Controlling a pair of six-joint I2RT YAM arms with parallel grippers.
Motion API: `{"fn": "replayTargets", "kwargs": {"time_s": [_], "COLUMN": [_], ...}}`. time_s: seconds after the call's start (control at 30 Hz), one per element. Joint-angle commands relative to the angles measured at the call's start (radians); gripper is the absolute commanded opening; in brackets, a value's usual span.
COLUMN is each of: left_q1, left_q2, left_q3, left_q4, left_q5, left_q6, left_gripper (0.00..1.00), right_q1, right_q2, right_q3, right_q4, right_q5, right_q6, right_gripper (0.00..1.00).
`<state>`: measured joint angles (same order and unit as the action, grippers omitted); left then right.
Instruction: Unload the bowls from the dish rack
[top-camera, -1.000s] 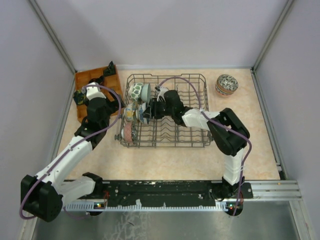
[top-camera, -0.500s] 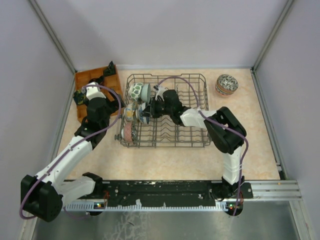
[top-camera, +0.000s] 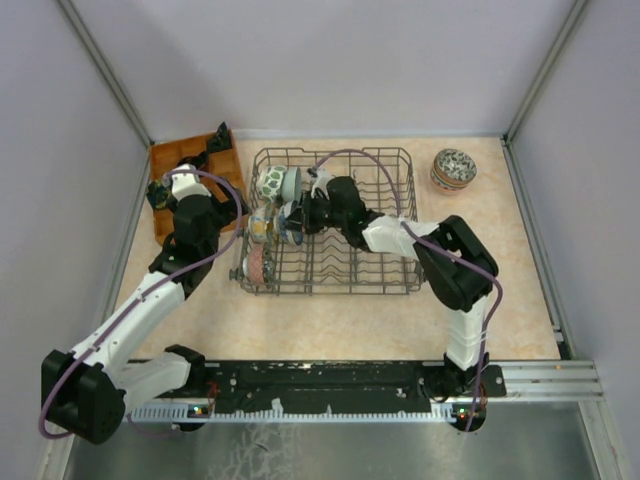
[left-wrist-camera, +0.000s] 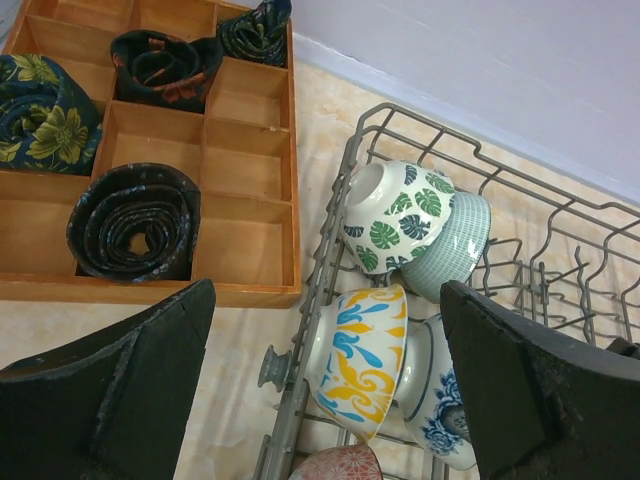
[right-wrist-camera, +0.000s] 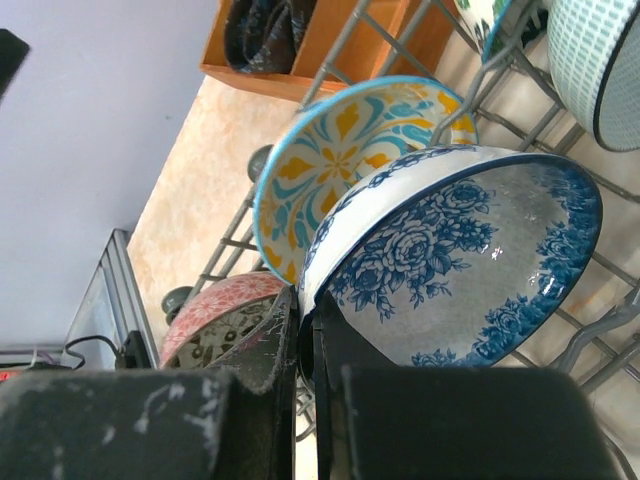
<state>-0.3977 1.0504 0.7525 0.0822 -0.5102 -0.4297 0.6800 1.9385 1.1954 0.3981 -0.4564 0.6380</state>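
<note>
The dish rack (top-camera: 380, 272) of dark wire holds several bowls along its left side. My right gripper (right-wrist-camera: 306, 330) is shut on the rim of the blue floral bowl (right-wrist-camera: 470, 260), which leans on edge against a yellow-and-blue bowl (right-wrist-camera: 340, 160). A red-pink bowl (right-wrist-camera: 215, 310) stands in front and to the left of the fingers. Further back in the rack are a green-leaf bowl (left-wrist-camera: 395, 215) and a teal-lined bowl (left-wrist-camera: 455, 245). My left gripper (left-wrist-camera: 325, 390) hangs open above the right side of the compartment tray, left of the rack, touching nothing.
An orange-brown compartment tray (top-camera: 190, 160) with rolled dark cloths lies left of the rack. A stack of patterned bowls (top-camera: 454, 168) sits on the table at the back right. Grey walls close in the table on three sides.
The right gripper has closed onto the blue floral bowl's rim and risen slightly. The left arm has not moved.
</note>
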Motion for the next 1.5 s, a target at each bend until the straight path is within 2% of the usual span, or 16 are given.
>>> {"fn": "replayTargets", "kwargs": {"time_s": [0.0,0.27,0.57,0.77,1.03,1.2,1.47], "left_q1": [-0.003,-0.003,-0.003,-0.003,-0.004,-0.004,-0.004], "left_q2": [-0.024,-0.024,-0.028,-0.021,-0.009,-0.004,-0.004], "left_q3": [-0.005,-0.004,-0.004,0.001,0.010,0.012,0.011], "left_q4": [0.014,0.015,0.014,0.016,0.022,0.024,0.028], "left_q5": [-0.016,-0.013,-0.010,-0.002,0.002,0.007,0.009], "left_q6": [0.005,0.002,-0.001,-0.004,-0.006,-0.009,-0.007], "left_gripper": [0.99,0.99,0.99,0.99,0.99,0.99,0.99], "right_q1": [0.009,0.009,-0.036,-0.216,-0.491,-0.639,-0.774], "right_q2": [-0.144,-0.271,-0.423,-0.456,-0.461,-0.435,-0.306], "right_q3": [0.045,0.082,0.287,0.393,0.417,0.366,0.340], "right_q4": [0.081,0.010,-0.454,-0.731,-0.995,-1.041,-1.071], "right_q5": [0.002,0.031,0.389,0.541,0.698,0.691,0.694], "right_q6": [-0.035,-0.102,-0.406,-0.446,-0.476,-0.458,-0.449], "right_gripper": [0.00,0.00,0.00,0.00,0.00,0.00,0.00]}}
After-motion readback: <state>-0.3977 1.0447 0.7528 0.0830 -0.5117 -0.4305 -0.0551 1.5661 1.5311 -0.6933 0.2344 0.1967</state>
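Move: The right hand already pinches the rim of the blue floral bowl in the rack. The open table it is bound for, just right of the bowl stack, lies about 47 cm to its right, 9 cm ahead and 12 cm below; the stack is some 37 cm right, 12 cm ahead. The ribbed bowl sits 7 cm ahead and 3 cm left, the yellow-patterned bowl 9 cm left, about level. From the left hand, that open spot is roughly 70 cm right, 8 cm ahead. Keeping its shut-finger pinch on the blue floral bowl's rim, the right hand draws the bowl up out of the rack, nearly straight up at first, to about 20 cm, then swings quickly some 47 cm right and a little forward, clear of the rack towards the open table beside the bowl stack. On the way the wrist turns about 60 degrees clockwise and rolls its left side down, so the fingers go from pointing left to pointing forward and down, and over the last part the hand sinks about 10 cm with the bowl still held. ##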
